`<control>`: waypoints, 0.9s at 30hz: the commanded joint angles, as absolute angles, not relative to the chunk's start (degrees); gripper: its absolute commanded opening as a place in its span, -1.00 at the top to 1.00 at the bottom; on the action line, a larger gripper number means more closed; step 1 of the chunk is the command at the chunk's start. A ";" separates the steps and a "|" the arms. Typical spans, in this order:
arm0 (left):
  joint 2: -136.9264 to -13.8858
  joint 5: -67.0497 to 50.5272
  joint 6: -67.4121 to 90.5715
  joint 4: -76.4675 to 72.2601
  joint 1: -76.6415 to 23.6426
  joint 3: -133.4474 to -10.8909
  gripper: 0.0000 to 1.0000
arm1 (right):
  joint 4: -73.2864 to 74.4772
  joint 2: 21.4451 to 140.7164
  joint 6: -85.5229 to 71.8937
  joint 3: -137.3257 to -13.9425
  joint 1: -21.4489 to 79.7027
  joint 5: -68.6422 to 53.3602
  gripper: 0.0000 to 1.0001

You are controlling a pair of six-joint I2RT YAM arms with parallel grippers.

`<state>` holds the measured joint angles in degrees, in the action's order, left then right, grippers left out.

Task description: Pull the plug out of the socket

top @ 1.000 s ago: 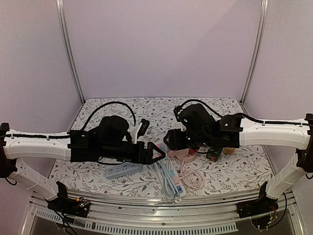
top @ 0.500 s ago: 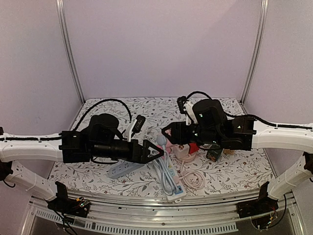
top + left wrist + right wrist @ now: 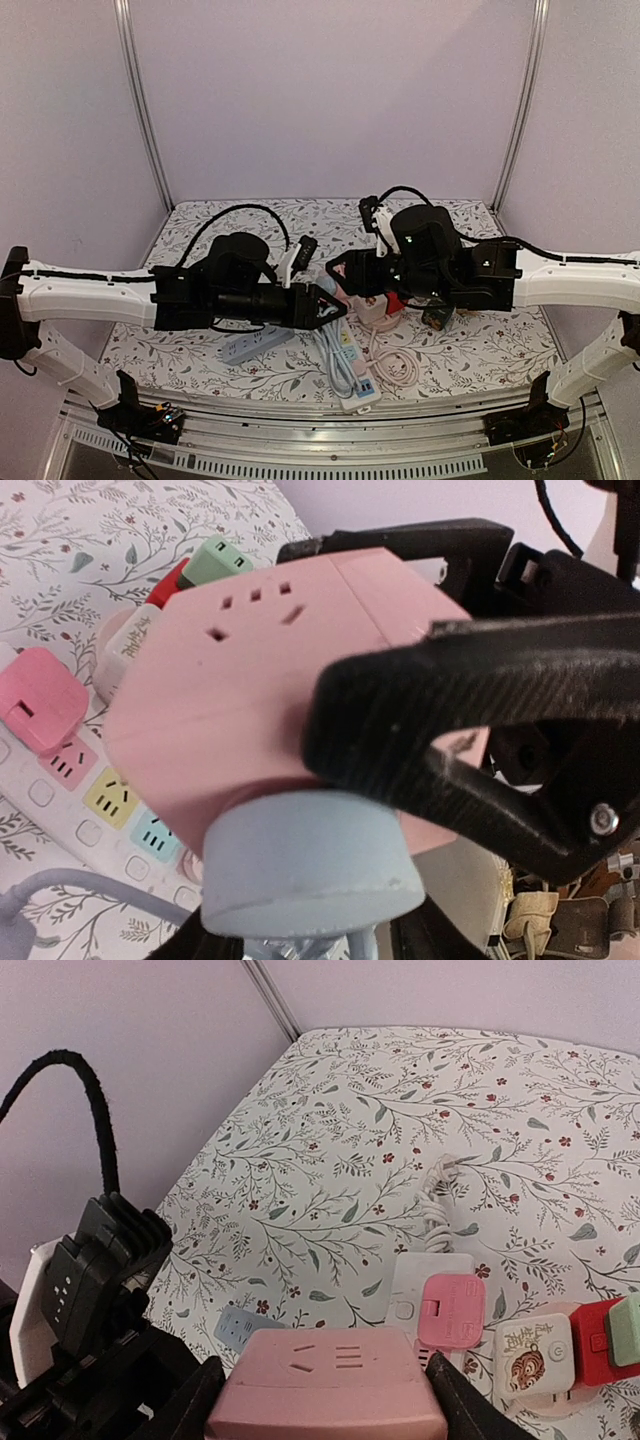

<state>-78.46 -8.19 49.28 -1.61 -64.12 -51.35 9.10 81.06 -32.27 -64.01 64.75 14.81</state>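
A pink socket cube (image 3: 340,1385) hangs above the table, with my right gripper (image 3: 325,1400) shut on its two sides. In the left wrist view the same socket (image 3: 250,680) fills the middle. A light blue round plug (image 3: 310,865) sits in its lower face, with a blue cord running down from it. My left gripper (image 3: 310,930) is closing its black fingers around that plug. The two grippers meet tip to tip over the table's middle, left gripper (image 3: 328,300) against right gripper (image 3: 347,277).
Under the grippers lie a white power strip (image 3: 347,370) with coloured outlets, a pale blue strip (image 3: 250,345) and a coiled pink cord (image 3: 398,370). A pink plug (image 3: 450,1310), a sticker-faced adapter (image 3: 533,1353) and a red plug (image 3: 592,1340) crowd the right.
My left arm has moved right up to the socket. Its jaws widened, and are now coming together around the blue plug. The right gripper raised the socket early on and then held still.
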 commanded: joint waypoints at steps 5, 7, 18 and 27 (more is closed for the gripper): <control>-79.73 -7.97 50.72 -3.81 -64.50 -52.19 0.36 | 5.22 81.76 -32.90 -66.71 65.52 18.95 1.00; -79.17 -7.62 51.13 -3.69 -64.60 -51.53 0.46 | 5.48 81.59 -32.47 -66.67 65.57 19.44 1.00; -76.27 -7.36 52.51 -3.77 -64.04 -48.81 1.00 | 6.18 80.82 -27.92 -64.57 65.60 17.46 1.00; -74.83 -11.05 52.83 -5.08 -62.45 -48.15 1.00 | 6.30 78.69 -22.63 -61.52 65.93 15.58 1.00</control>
<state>-76.58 -8.45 52.34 -2.98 -63.83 -48.77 7.25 81.36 -26.76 -62.92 65.49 15.90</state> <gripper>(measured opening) 0.292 0.609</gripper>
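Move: The light-blue plug, seated in the pink socket that the right hand holds, is about 2 cm forward of the left hand, 1 cm to its right and 2 cm above; from the right hand it lies some 3 cm back, 1 cm left and 2 cm below. The socket's middle is roughly 4 cm forward, 2 cm right and 4 cm above the left hand. On the table some 16 cm below the left hand, the pink plug is about 13 cm forward and 3 cm right, the tiger-face plug about 10 cm forward and 8 cm right. Just behind the light-blue plug, its cord is taken between the left fingers, which close from about half open to under a third and seem to pinch it. The left hand first sinks about half a centimetre, then draws left, away from the socket, by about 1 cm. The right hand keeps its grip on the socket, nearly in place, its fingers tilting up some 5 degrees. ##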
